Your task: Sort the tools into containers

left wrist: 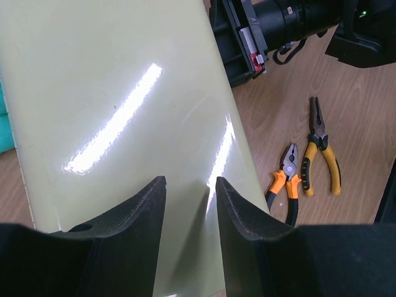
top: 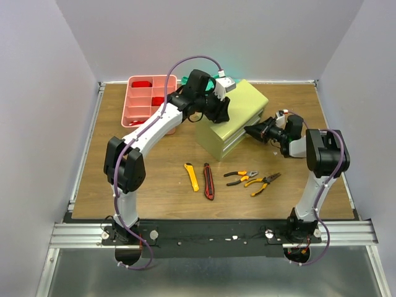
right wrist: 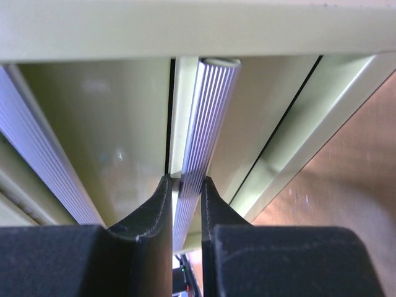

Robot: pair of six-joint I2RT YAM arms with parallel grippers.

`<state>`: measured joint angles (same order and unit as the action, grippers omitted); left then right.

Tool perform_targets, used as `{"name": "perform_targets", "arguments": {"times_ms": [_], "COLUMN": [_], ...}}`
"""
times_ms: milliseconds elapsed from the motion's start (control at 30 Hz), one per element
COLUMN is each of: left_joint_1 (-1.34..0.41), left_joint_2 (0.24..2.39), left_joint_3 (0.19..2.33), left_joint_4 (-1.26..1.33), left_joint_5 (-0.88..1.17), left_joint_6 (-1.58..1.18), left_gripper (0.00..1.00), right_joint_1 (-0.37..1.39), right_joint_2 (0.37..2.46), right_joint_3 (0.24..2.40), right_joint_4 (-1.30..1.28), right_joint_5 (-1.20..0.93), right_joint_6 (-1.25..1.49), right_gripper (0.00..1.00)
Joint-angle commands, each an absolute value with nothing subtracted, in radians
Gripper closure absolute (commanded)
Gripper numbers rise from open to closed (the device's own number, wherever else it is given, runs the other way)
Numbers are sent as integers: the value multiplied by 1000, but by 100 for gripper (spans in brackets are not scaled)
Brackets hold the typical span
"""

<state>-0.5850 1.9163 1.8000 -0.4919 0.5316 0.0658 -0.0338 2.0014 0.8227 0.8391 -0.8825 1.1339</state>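
The olive-green chest (top: 234, 111) stands at the back middle of the table. My left gripper (top: 220, 112) (left wrist: 190, 185) is over its glossy top (left wrist: 124, 93), open, with nothing between the fingers. My right gripper (top: 252, 131) (right wrist: 184, 180) is at the chest's front, shut on a ribbed silver drawer handle (right wrist: 210, 117). On the wood in front lie a yellow utility knife (top: 192, 176), a red-black utility knife (top: 208, 180) and two pliers, one orange-handled and one yellow-handled. The left wrist view also shows both pliers (left wrist: 288, 179) (left wrist: 322, 151). The pink tray (top: 129, 99) sits at the back left.
Red items lie in three compartments of the pink tray. A strip of green cloth (top: 218, 75) shows behind the chest. A second ribbed handle (right wrist: 43, 161) runs left of the gripped one. My right arm (left wrist: 291, 25) reaches in at the chest's front.
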Motion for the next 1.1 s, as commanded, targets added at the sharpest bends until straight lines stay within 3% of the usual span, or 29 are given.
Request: {"name": "perform_targets", "arguments": {"times_ms": [0, 233, 400, 533, 633, 700, 1067], "left_joint_1": [-592, -601, -607, -626, -656, -699, -842], "left_joint_2": [1902, 1910, 1898, 1879, 1858, 1852, 1950], "left_joint_3": [1769, 1769, 1740, 1714, 1709, 1716, 1802], "left_joint_4": [-519, -546, -545, -528, -506, -508, -529], "left_joint_5": [495, 462, 503, 546, 606, 609, 336], "left_joint_6": [71, 92, 92, 61, 32, 14, -77], "left_gripper": [52, 50, 59, 71, 92, 99, 100], "right_joint_1": [-61, -144, -193, -199, -199, -199, -199], "right_joint_2": [1885, 1793, 1784, 1779, 1789, 1796, 1822], "right_joint_3": [755, 692, 675, 684, 695, 703, 733], "right_joint_4": [775, 574, 546, 546, 543, 540, 546], "right_joint_5": [-922, -946, -945, -937, -937, -939, -934], "right_joint_6": [1014, 876, 830, 824, 824, 821, 833], "right_gripper": [87, 87, 89, 89, 89, 89, 92]}}
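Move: My right fingers already hold the lower drawer handle of the green cabinet, whose middle lies some 6 cm ahead and 6 cm to the left. My open left hand hovers over that cabinet, its middle about 4 cm ahead, 5 cm right and 11 cm below. From the left hand the orange pliers lie roughly 15 cm back, 10 cm right and 20 cm down, the yellow pliers 17 cm back and 19 cm right at that same depth. I keep my right-hand pinch on the drawer handle and haul it back and to the right, about 5 cm each way, then hold still there. My left hand hardly shifts at first; its fingers shut, and it sweeps some 10 cm back and 7 cm right over the cabinet towards its front edge and the pliers, turning about 10 degrees clockwise. ##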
